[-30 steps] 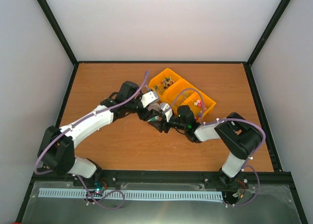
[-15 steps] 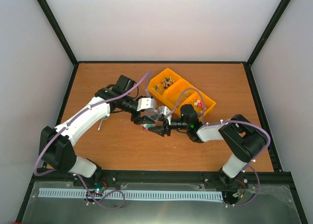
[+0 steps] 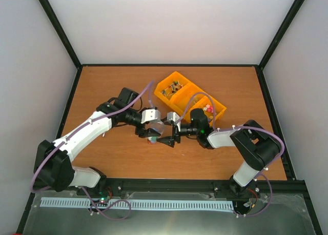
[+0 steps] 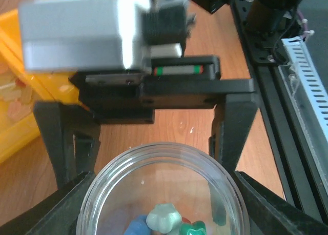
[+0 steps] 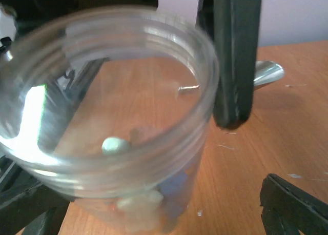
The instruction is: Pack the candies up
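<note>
A clear jar point(image 3: 155, 128) hangs just above the table's middle with my left gripper point(image 3: 151, 132) shut on its sides. The left wrist view looks down into the jar point(image 4: 163, 154), where a few candies point(image 4: 165, 220), pale green, blue and dark green, lie at the bottom between my left gripper's point(image 4: 164, 207) dark fingers. My right gripper point(image 3: 167, 139) faces the jar from the right, open. In the right wrist view the jar point(image 5: 128, 142) stands between the open right fingers point(image 5: 233, 65). More candies point(image 3: 207, 108) sit in the yellow bin's right compartment.
The yellow bin point(image 3: 223, 111) with three compartments lies diagonally at the back right, its far compartment holding darker small items point(image 3: 176, 85). A shiny metal piece point(image 5: 267, 72) lies on the table behind a finger of the left gripper. Black rails edge the table.
The left arm has carried the jar left and toward the near edge. The right gripper has opened wider and come off the jar.
</note>
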`<action>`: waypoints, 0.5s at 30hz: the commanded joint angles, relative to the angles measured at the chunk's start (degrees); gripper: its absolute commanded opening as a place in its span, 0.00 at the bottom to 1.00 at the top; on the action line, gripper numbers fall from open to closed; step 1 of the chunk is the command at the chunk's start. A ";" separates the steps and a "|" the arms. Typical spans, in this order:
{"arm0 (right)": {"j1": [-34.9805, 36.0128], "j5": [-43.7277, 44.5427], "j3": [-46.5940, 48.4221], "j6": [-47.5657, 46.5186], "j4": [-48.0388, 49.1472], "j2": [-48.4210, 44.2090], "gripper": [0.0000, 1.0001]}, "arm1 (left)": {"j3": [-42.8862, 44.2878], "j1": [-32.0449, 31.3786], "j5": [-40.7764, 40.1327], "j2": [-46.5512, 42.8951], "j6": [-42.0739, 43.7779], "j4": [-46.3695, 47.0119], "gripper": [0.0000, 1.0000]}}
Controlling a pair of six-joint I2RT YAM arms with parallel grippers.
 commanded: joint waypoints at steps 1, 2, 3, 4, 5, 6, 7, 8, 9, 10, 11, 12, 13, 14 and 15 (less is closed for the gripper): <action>-1.08 4.87 -0.71 1.88 5.80 -1.41 1.00 | -2.53 0.00 -1.83 -0.55 -12.07 11.15 0.29; -1.08 4.97 -0.51 3.05 6.36 -1.16 1.00 | -3.20 0.01 -2.96 -0.52 -15.58 15.25 0.30; -1.08 5.51 -0.42 4.81 7.26 -0.89 1.00 | -3.83 0.02 -4.34 -0.40 -18.67 18.62 0.30; -0.96 6.39 -0.47 6.43 8.76 -0.41 1.00 | -4.33 0.00 -5.78 -0.19 -22.07 21.38 0.30; -0.59 7.56 -0.66 7.54 10.68 0.01 1.00 | -4.40 0.02 -6.85 0.08 -24.43 23.30 0.30; -0.25 9.09 -0.73 8.14 11.35 0.28 1.00 | -4.41 0.01 -7.87 0.22 -26.50 24.72 0.29; 0.17 10.49 -0.78 8.29 11.74 0.52 0.99 | -4.25 0.03 -8.63 0.24 -28.59 25.93 0.29; 0.56 11.79 -0.83 8.45 12.15 0.78 0.98 | -3.95 0.04 -9.12 0.32 -30.65 27.01 0.29; 0.92 12.88 -0.83 8.71 12.61 1.09 0.97 | -3.67 0.02 -9.41 0.39 -32.14 27.56 0.28; 1.27 13.92 -0.80 9.01 12.99 1.30 0.96 | -3.33 -0.02 -9.60 0.54 -33.78 28.12 0.28; 1.55 14.72 -0.72 9.24 13.24 1.64 0.94 | -3.13 -0.02 -9.67 0.65 -35.21 28.69 0.28; 1.82 14.97 -0.50 9.45 13.38 1.96 0.93 | -2.95 0.02 -9.69 0.73 -36.39 29.11 0.28; 2.08 15.31 -0.25 9.68 13.37 2.19 0.91 | -2.75 -0.01 -9.83 0.96 -37.46 29.39 0.28; 2.41 16.57 -0.18 9.71 13.29 2.25 0.90 | -2.44 0.02 -10.13 1.07 -38.17 29.55 0.27; 2.58 17.27 -0.13 9.69 13.19 2.27 0.88 | -2.26 0.03 -10.03 1.09 -38.40 29.57 0.27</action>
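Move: The jar of candies is already in the left fingers, gripped near its rim, its middle some 3 cm below that hand. From the right hand, whose open fingers straddle the jar, it lies about 2 cm to the left, 2 cm back and 3 cm higher. The orange box stands some 15 cm ahead of the left hand, 16 cm right and 17 cm below; the scoop lies roughly 7 cm ahead, 23 cm left and 18 cm below it. Forward by about 6 cm, dipping slightly and coming up again, the left hand carries the jar level with the tabletop, turning counter-clockwise some 25 degrees with its grip kept. The right hand follows forward about 3 cm and rises 2 cm, turning a little clockwise, its wide-open fingers staying around the jar without clamping it. ##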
